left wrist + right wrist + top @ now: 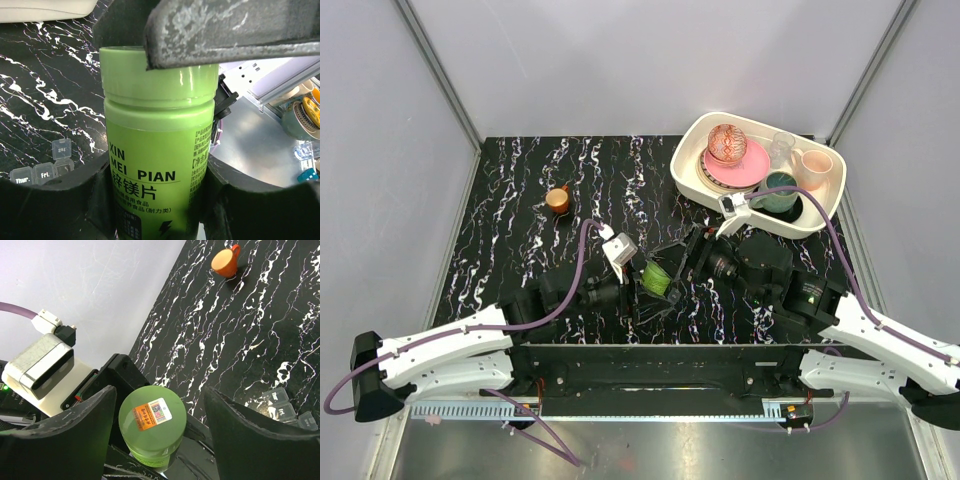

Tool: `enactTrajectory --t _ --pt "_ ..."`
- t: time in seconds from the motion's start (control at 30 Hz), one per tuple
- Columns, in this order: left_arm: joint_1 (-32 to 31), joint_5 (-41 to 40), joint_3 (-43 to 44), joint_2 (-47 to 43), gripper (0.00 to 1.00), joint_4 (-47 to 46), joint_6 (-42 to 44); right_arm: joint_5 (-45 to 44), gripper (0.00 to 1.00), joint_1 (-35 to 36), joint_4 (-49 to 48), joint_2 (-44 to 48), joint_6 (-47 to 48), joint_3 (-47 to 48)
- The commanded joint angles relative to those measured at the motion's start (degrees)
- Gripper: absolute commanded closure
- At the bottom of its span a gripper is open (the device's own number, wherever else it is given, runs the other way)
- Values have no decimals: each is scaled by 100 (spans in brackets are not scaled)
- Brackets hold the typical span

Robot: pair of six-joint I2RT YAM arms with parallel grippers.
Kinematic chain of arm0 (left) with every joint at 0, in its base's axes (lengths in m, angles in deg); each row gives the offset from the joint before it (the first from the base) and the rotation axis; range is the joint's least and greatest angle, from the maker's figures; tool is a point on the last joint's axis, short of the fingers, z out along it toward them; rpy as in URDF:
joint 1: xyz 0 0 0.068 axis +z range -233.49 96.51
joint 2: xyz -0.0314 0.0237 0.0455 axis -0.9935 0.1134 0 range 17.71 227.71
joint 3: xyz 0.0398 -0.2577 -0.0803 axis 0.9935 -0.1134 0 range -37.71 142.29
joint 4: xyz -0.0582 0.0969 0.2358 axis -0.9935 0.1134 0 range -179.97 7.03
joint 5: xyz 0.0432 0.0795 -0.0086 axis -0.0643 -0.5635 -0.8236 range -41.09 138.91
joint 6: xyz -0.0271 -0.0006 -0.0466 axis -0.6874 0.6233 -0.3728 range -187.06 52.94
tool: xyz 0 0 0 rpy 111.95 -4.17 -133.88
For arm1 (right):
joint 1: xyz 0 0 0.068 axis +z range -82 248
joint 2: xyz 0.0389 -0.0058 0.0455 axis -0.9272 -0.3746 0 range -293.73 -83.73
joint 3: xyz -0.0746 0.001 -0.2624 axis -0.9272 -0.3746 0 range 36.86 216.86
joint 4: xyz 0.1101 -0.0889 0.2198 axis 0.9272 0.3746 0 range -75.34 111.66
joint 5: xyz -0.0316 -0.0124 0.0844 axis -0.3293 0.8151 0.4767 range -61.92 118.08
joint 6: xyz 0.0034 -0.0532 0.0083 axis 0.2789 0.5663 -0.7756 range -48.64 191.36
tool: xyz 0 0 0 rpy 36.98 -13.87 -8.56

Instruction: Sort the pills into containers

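Note:
A green pill bottle (656,278) with its lid on is held tilted above the table, and my left gripper (642,285) is shut on its lower body (160,150). My right gripper (160,400) is open, one finger on each side of the green lid (152,422), with a gap on both sides. One of its grey pads (230,30) shows beside the lid in the left wrist view. The containers, a small clear pill box (45,167) with day-marked lids, lie on the table beside the bottle (282,402). No pills are in view.
A small orange cup (558,199) stands on the black marbled table at the back left. A white tray (685,160) at the back right holds plates, bowls and cups. Grey walls close in both sides.

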Motion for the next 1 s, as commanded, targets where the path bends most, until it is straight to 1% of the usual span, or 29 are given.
enactTrajectory --t 0.0,0.07,0.17,0.27,0.4,0.5,0.53,0.7,0.87,0.93,0.97 --pt "15 -65 323 -47 100 -417 2 84 25 60 -285 38 176 71" --pt "15 -74 332 -39 100 -426 2 120 28 60 -276 29 150 62" --pt "15 -57 349 5 100 -426 -15 164 29 60 -285 20 158 62" --pt "15 -65 358 32 100 -435 -24 234 26 60 -276 3 158 79" --pt "15 -65 358 58 100 -435 -51 348 20 60 -276 -32 202 89" --pt "15 -74 358 49 100 -435 -59 401 19 69 -285 -33 202 80" --pt "15 -83 350 49 100 -426 -59 418 23 69 -294 -33 220 80" --pt "15 -127 358 32 100 -426 -77 497 31 69 -294 -41 237 53" --pt "15 -171 376 23 100 -435 -121 550 44 69 -329 -33 255 -17" --pt "15 -180 367 14 100 -443 -130 559 47 69 -356 -6 264 -35" --pt "15 -180 367 -12 100 -452 -138 568 52 69 -364 2 273 -52"
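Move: The green pill bottle is already in the left gripper, its cap about 3 cm to the right of that hand's point, 1 cm farther forward and 5 cm above. From the right hand, the cap sits almost between the open fingers, roughly 1 cm back, 1 cm left and 1 cm below. The pill box lies on the table about 6 cm ahead of the right hand, level sideways and 25 cm below; the orange cup some 24 cm ahead, 25 cm left and 25 cm below. Hold the bottle still with the left gripper. Ease the right gripper about 1 cm back and left, turning it some 5 degrees counter-clockwise so the cap sits centred between its fingers; let them waver slightly open midway, then close them from roughly three-quarters to a bit over half open, until the pads meet the cap's sides. ##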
